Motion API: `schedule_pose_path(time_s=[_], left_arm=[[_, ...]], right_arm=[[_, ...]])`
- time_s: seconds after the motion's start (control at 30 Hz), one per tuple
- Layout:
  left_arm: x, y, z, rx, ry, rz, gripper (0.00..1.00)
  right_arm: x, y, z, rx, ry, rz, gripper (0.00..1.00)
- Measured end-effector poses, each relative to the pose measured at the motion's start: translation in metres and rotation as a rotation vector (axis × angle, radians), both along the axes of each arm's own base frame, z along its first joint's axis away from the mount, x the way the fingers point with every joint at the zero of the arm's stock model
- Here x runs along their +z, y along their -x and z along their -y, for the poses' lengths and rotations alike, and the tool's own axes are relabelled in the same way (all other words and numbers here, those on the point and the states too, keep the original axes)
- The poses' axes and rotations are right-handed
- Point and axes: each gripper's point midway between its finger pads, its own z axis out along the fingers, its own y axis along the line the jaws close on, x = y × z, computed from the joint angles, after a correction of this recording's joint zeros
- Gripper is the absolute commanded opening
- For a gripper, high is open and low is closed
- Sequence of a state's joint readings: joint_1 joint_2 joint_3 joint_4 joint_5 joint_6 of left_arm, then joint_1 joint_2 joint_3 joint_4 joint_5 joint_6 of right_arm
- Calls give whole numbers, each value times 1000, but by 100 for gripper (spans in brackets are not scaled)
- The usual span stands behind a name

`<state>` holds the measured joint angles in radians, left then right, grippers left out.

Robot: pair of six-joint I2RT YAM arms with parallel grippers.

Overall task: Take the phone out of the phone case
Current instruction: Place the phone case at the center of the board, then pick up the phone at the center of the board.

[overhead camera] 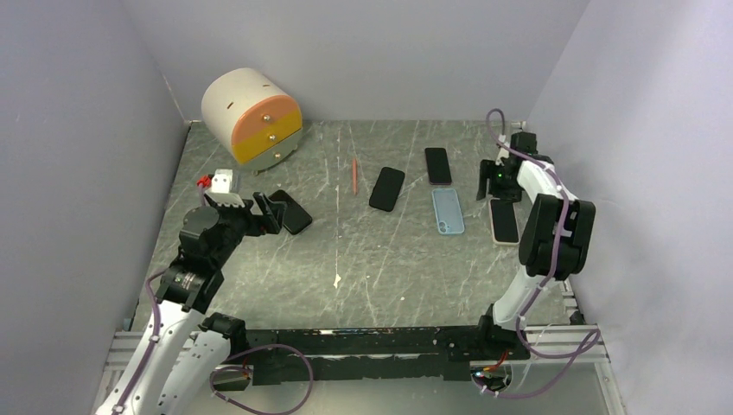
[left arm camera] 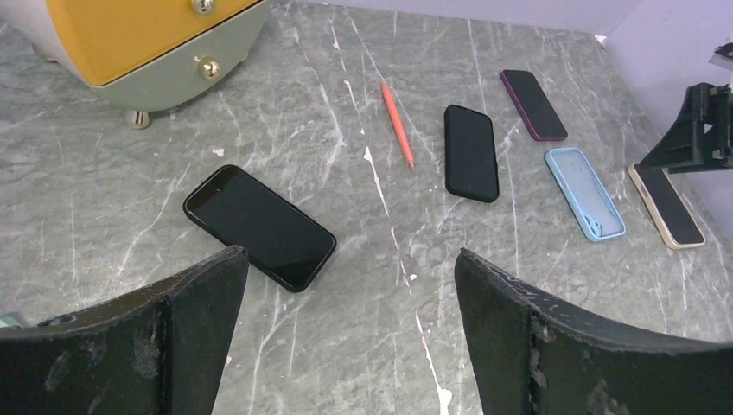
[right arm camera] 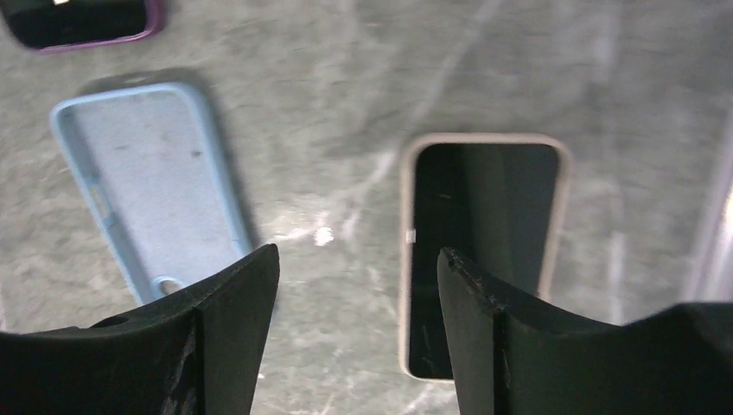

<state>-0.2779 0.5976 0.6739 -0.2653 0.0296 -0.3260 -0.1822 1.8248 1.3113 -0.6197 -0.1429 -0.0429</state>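
Note:
A light blue phone case [overhead camera: 448, 211] [right arm camera: 143, 181] lies empty and open side up on the marble table. Just right of it a phone with a beige rim [overhead camera: 504, 221] [right arm camera: 480, 233] lies flat, screen up. My right gripper [overhead camera: 500, 188] [right arm camera: 359, 259] hovers over the gap between them, open, with nothing between its fingers; its right finger overlaps the phone's lower right part in the right wrist view. My left gripper [overhead camera: 270, 210] [left arm camera: 350, 259] stands wide open at the left, just short of a black phone [overhead camera: 290, 212] [left arm camera: 259, 226], and holds nothing.
A second black phone [overhead camera: 386, 188] and a phone in a purple case [overhead camera: 438, 165] lie mid-table, with a red pen [overhead camera: 354, 175] to their left. A round drawer cabinet [overhead camera: 252, 118] stands at the back left. Walls close in on both sides.

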Motion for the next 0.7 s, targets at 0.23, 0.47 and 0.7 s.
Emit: schedule_pose_path(time_s=[0.23,0.47,0.7], left_arm=[[9,5,-1,0,10,35,94],[16,7,-2,0,18,62,94],[13,7,-2,0,16,56,93]], right_arm=[[-3,20,55,-171,71,0,78],[-23,40,66,-219,48,-50,99],[-32,34,59,-167,0,-39,99]])
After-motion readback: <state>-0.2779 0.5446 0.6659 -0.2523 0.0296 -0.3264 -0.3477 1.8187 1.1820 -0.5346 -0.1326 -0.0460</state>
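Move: The beige-framed phone lies about 6 cm to the right hand's right, some 4 cm back and 5 cm below. Two neighbours lie at the same depth below this hand: the blue phone case, already free, about 9 cm to its left and 1 cm back, and the purple-framed phone some 14 cm ahead and 9 cm left. From the left hand, the beige-framed phone is roughly 60 cm to the right, 9 cm ahead and 25 cm below. Over to the beige-framed phone, the right hand swings about 6 cm right, away from the blue case, rising slightly at first, then draws back and sinks some 3 cm each way until its fingertips are close above the phone, one towards either long side. It turns about 10 degrees clockwise while the half-open fingers spread fully; no touch on the phone can be made out. ##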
